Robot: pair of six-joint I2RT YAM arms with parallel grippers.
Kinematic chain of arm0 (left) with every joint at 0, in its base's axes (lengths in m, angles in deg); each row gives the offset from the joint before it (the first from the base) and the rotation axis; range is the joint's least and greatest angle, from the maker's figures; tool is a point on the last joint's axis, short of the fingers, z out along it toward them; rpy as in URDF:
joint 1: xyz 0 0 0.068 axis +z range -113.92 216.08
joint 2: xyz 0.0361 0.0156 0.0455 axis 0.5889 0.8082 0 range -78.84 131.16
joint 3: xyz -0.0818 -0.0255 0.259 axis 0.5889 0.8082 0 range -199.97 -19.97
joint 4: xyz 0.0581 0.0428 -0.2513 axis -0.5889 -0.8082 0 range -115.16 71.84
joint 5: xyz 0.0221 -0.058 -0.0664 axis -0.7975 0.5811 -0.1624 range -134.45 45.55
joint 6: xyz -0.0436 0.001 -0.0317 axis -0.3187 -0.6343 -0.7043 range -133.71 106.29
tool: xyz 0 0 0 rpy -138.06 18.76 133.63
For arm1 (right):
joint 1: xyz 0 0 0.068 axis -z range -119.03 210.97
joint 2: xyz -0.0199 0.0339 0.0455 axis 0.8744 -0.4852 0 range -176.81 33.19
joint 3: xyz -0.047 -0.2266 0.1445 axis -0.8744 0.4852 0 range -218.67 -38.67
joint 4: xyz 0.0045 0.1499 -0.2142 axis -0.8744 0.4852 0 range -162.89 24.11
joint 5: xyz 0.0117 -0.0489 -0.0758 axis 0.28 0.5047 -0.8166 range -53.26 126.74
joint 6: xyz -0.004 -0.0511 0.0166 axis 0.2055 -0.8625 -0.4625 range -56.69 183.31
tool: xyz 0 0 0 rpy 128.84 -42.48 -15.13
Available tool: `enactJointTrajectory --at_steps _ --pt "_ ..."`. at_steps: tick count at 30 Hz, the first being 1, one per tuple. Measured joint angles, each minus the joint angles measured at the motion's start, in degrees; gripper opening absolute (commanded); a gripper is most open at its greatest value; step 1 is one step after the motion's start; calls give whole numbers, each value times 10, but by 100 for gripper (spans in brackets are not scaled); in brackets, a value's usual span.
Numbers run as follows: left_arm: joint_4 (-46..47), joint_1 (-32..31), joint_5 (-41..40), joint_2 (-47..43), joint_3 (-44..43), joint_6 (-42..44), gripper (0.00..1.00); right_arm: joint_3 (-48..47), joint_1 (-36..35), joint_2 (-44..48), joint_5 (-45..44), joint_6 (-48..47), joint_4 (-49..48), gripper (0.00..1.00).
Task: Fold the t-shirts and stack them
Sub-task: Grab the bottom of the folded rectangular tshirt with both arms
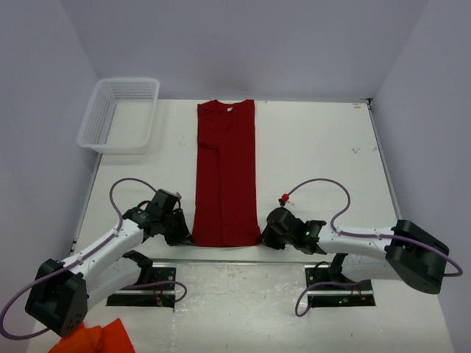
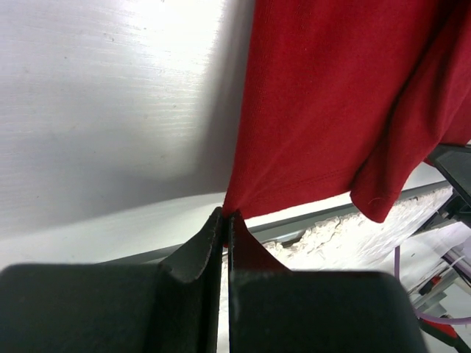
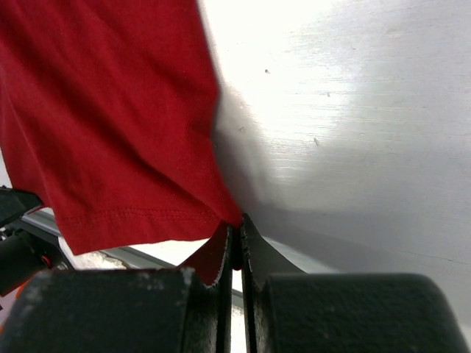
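A dark red t-shirt (image 1: 224, 173) lies on the white table, folded into a long narrow strip with its collar at the far end. My left gripper (image 1: 185, 237) is shut on the strip's near left hem corner. In the left wrist view that gripper (image 2: 226, 215) pinches the t-shirt (image 2: 331, 103) at the corner, lifted off the table. My right gripper (image 1: 263, 237) is shut on the near right hem corner. The right wrist view shows that gripper (image 3: 236, 224) pinching the stitched hem of the t-shirt (image 3: 110, 125).
A white mesh basket (image 1: 121, 114) stands at the far left of the table (image 1: 316, 154). Orange-red cloth (image 1: 96, 340) lies off the table at the bottom left. The arm bases and cables sit along the near edge.
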Motion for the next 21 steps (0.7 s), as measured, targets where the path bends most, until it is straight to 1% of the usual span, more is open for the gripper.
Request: enactJointTrajectory --at_steps 5,11,16,21 --pt "-19 21 5 -19 0 5 0 1 0 10 -4 4 13 0" --pt "-18 31 47 -15 0 28 0 5 -13 21 0 -23 14 0" --pt "-20 31 53 -15 -2 44 0 -44 -63 -9 -2 -59 55 0" --pt "-24 31 51 -47 -16 60 0 -115 -102 -37 -15 -97 104 0"
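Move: Both grippers already pinch the bottom corners of the folded tshirt, about 20 cm apart and barely above the table. The middle of the tshirt's bottom edge lies some 10 cm right of the left hand and roughly 1 cm below. From the right hand it is about 10 cm to the left, level fore and aft. The collar end is roughly 52 cm ahead of the left hand and 10 cm right, and the white basket is 48 cm ahead and 30 cm left. Keeping its shut pinch on the near right corner, the right hand first barely shifts, then draws back and to the left, about 3 cm each way, towards the left hand, rising some 2.5 cm and swinging around 15 degrees counter-clockwise. The left hand keeps hold of the other corner and stays nearly in place over the table, lifting about 2 cm, mostly at the very end, with only a slight tilt of the wrist. ##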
